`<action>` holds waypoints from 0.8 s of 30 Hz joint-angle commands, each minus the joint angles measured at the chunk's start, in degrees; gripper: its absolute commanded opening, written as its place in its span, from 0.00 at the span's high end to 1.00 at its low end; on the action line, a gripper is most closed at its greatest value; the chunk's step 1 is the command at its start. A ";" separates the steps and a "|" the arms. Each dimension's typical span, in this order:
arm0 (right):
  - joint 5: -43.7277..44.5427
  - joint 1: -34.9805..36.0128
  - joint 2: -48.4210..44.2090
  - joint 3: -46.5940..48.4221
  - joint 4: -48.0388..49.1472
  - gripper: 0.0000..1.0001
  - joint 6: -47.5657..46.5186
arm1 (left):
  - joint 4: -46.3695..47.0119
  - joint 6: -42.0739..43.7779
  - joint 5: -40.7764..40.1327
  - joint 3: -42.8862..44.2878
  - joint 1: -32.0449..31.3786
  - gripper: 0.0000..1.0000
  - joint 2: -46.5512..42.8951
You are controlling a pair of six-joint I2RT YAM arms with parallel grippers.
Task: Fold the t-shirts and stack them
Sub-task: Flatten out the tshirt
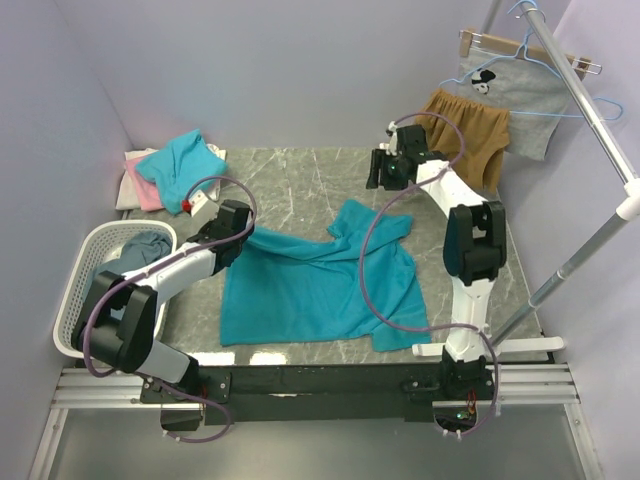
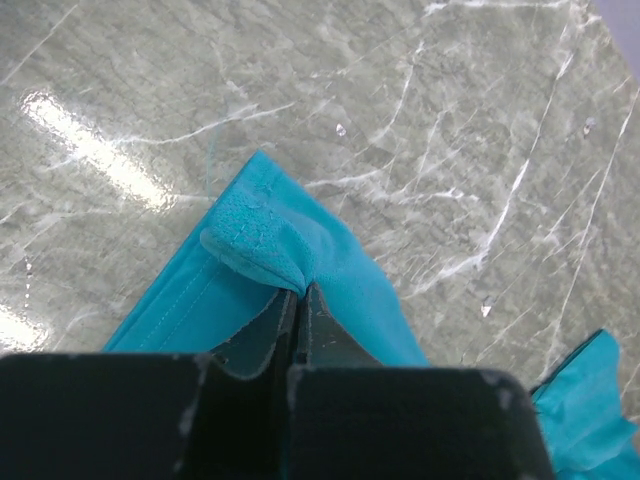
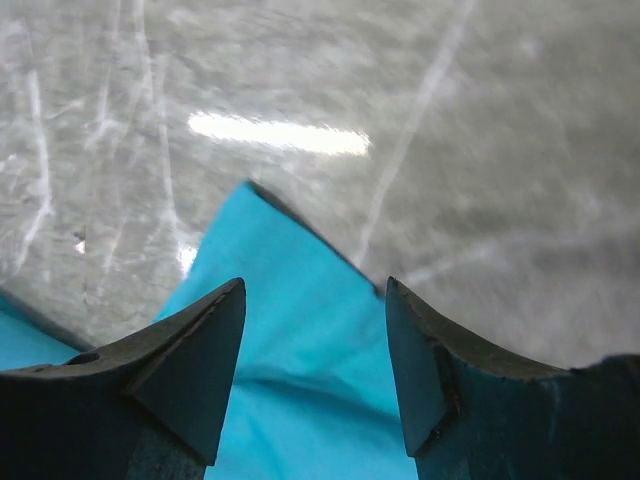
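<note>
A teal t-shirt [image 1: 320,285] lies spread and rumpled on the marble table [image 1: 300,180]. My left gripper [image 1: 240,232] is shut on its left corner. In the left wrist view the fingers [image 2: 302,292] pinch a bunched fold of the teal t-shirt [image 2: 280,245], lifted a little off the table. My right gripper [image 1: 381,172] hangs open above the shirt's far corner. In the right wrist view the gripper [image 3: 315,290] has teal cloth [image 3: 300,350] below its spread fingers and nothing between them. A folded teal t-shirt [image 1: 180,165] lies on pink and white ones at the back left.
A white laundry basket [image 1: 75,290] at the left edge holds a slate-blue garment [image 1: 140,250]. Tan-brown shorts [image 1: 470,135] and a grey printed garment [image 1: 515,95] hang from a clothes rack [image 1: 590,110] at the back right.
</note>
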 commanded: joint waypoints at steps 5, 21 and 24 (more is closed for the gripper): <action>-13.73 0.48 10.59 12.24 -10.30 0.34 -9.78 | -0.39 3.06 3.09 2.50 0.18 0.99 1.35; -15.24 3.47 23.06 25.24 -25.76 0.33 -19.62 | -0.74 3.77 3.62 3.29 0.70 0.99 2.67; -12.87 4.61 25.88 28.58 -28.58 0.34 -19.62 | -1.01 3.85 3.71 3.38 0.79 0.99 2.76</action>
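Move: Beneath the open right hand lies the t-shirt's far right flap, its tip about 6 cm to the left, 1 cm back and 8 cm below. The middle of the shirt is some 18 cm back and 14 cm left, at the same depth. The shirt corner pinched by the left hand is roughly 27 cm left and 12 cm back, about level. From the left hand the flap lies some 11 cm ahead, 21 cm right and 7 cm down. Sinking some 7 cm and shifting about 5 cm left, the right hand comes down towards the shirt's far right flap. It edges forward at first, then eases back a little, while its wrist swings some 25 degrees counter-clockwise and tips further down. Its fingers stay open, with no clear touch. The left hand keeps its shut pinch on the other corner and settles about 1.5 cm lower. ##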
